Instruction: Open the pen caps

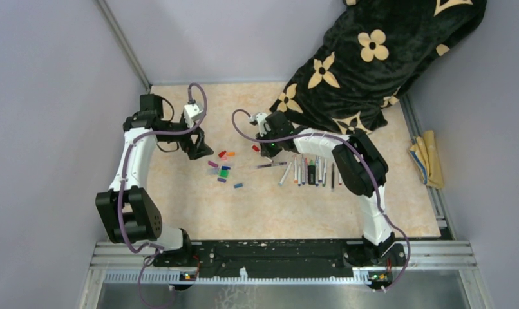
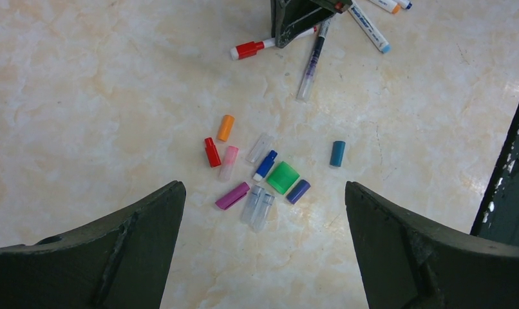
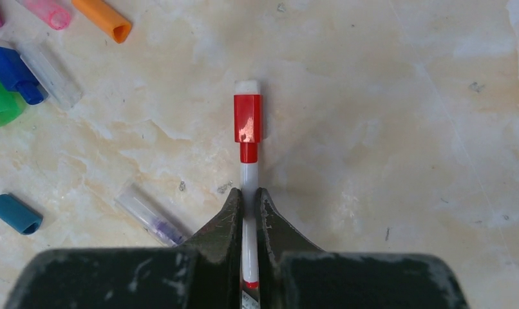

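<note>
My right gripper (image 3: 248, 193) is shut on the white barrel of a pen (image 3: 248, 172) whose red cap (image 3: 247, 119) is still on and points away from the jaws. That pen (image 2: 247, 49) lies low over the table. Loose pen caps lie in a cluster: orange (image 2: 225, 127), red (image 2: 212, 152), green (image 2: 283, 177), magenta (image 2: 232, 196), teal (image 2: 337, 153) and clear ones (image 2: 257, 207). My left gripper (image 2: 263, 187) hovers above this cluster, open wide and holding nothing. A row of pens (image 1: 311, 172) lies right of the right gripper (image 1: 268, 149).
A black blanket with cream flowers (image 1: 373, 58) covers the far right corner. A folded yellow cloth (image 1: 429, 158) lies at the right edge. A clear purple-inked pen (image 2: 310, 67) lies by the right gripper. Grey walls enclose the table.
</note>
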{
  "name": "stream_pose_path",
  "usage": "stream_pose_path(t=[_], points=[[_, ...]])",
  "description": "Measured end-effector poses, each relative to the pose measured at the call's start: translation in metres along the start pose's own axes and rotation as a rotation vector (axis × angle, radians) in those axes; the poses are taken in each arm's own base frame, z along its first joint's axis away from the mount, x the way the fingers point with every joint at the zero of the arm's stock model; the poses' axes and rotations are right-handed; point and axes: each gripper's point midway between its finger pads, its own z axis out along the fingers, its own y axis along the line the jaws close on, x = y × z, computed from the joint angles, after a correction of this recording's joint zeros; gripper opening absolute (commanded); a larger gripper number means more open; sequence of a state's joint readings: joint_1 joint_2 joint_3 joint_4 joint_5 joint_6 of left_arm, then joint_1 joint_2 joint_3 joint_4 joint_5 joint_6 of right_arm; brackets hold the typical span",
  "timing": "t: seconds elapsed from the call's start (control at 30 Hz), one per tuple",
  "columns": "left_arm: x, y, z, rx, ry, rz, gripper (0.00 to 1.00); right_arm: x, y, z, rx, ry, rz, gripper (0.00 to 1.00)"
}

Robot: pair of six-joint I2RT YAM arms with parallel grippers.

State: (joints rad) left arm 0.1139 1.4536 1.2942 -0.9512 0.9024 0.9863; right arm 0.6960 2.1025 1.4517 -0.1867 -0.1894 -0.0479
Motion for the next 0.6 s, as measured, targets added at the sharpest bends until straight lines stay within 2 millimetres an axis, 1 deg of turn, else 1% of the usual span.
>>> stream_pose_path(t=[0.07,0.13,0.2,0.27,0.33,0.4,0.47,0.53,0.6], points=[[0.004,-0.002,0.002,0.012,0.001,0.01,0.99,-0.001,-0.003,-0.004,-0.007,-0.01,0.039,0.0],[0.008,-0.004,0.005,0.024,0.004,0.026,0.99,-0.006,-0.005,-0.013,-0.018,-0.026,0.077,0.0],[0.01,-0.008,0.009,0.038,0.008,0.05,0.99,-0.015,-0.003,-0.024,-0.041,-0.053,0.106,0.0],[0.01,-0.011,0.013,0.054,0.011,0.086,0.99,-0.031,0.004,-0.04,-0.087,-0.095,0.133,0.0],[0.008,-0.015,0.019,0.068,0.015,0.134,0.99,-0.048,0.019,-0.058,-0.161,-0.134,0.16,0.0],[0.003,-0.022,0.026,0.081,0.022,0.205,0.99,-0.06,0.04,-0.075,-0.264,-0.159,0.185,0.0],[-0.001,-0.026,0.033,0.087,0.033,0.29,0.99,-0.065,0.059,-0.088,-0.365,-0.165,0.209,0.0],[-0.008,-0.037,0.04,0.104,0.037,0.371,0.99,-0.06,0.078,-0.098,-0.46,-0.146,0.234,0.0],[-0.009,-0.046,0.047,0.111,0.052,0.453,0.99,-0.045,0.093,-0.103,-0.533,-0.101,0.264,0.0]])
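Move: The red marker lies on the table, already pinched by the right fingers; its capped end is about 3 cm left and 3 cm ahead of the right hand, and some 14 cm right, 8 cm ahead and 18 cm below the left. From the right hand, the open left gripper is about 17 cm left, 5 cm back and 17 cm higher; the purple pen is 3 cm back and 2 cm right. The loose orange cap lies about 7 cm right, 6 cm ahead and 18 cm below the left hand. The right hand keeps its pinch on the barrel and lifts the red marker, at first almost straight up, then also drawing back about 8 cm and slightly left, for a rise of about 12 cm, while the wrist turns so the fingers point more to the left and less steeply down. The left hand, fingers still wide open, sinks a little and then swings about 6 cm to the right and a little back over the loose caps, turning clockwise some 20 degrees to meet the capped end without yet touching it. ##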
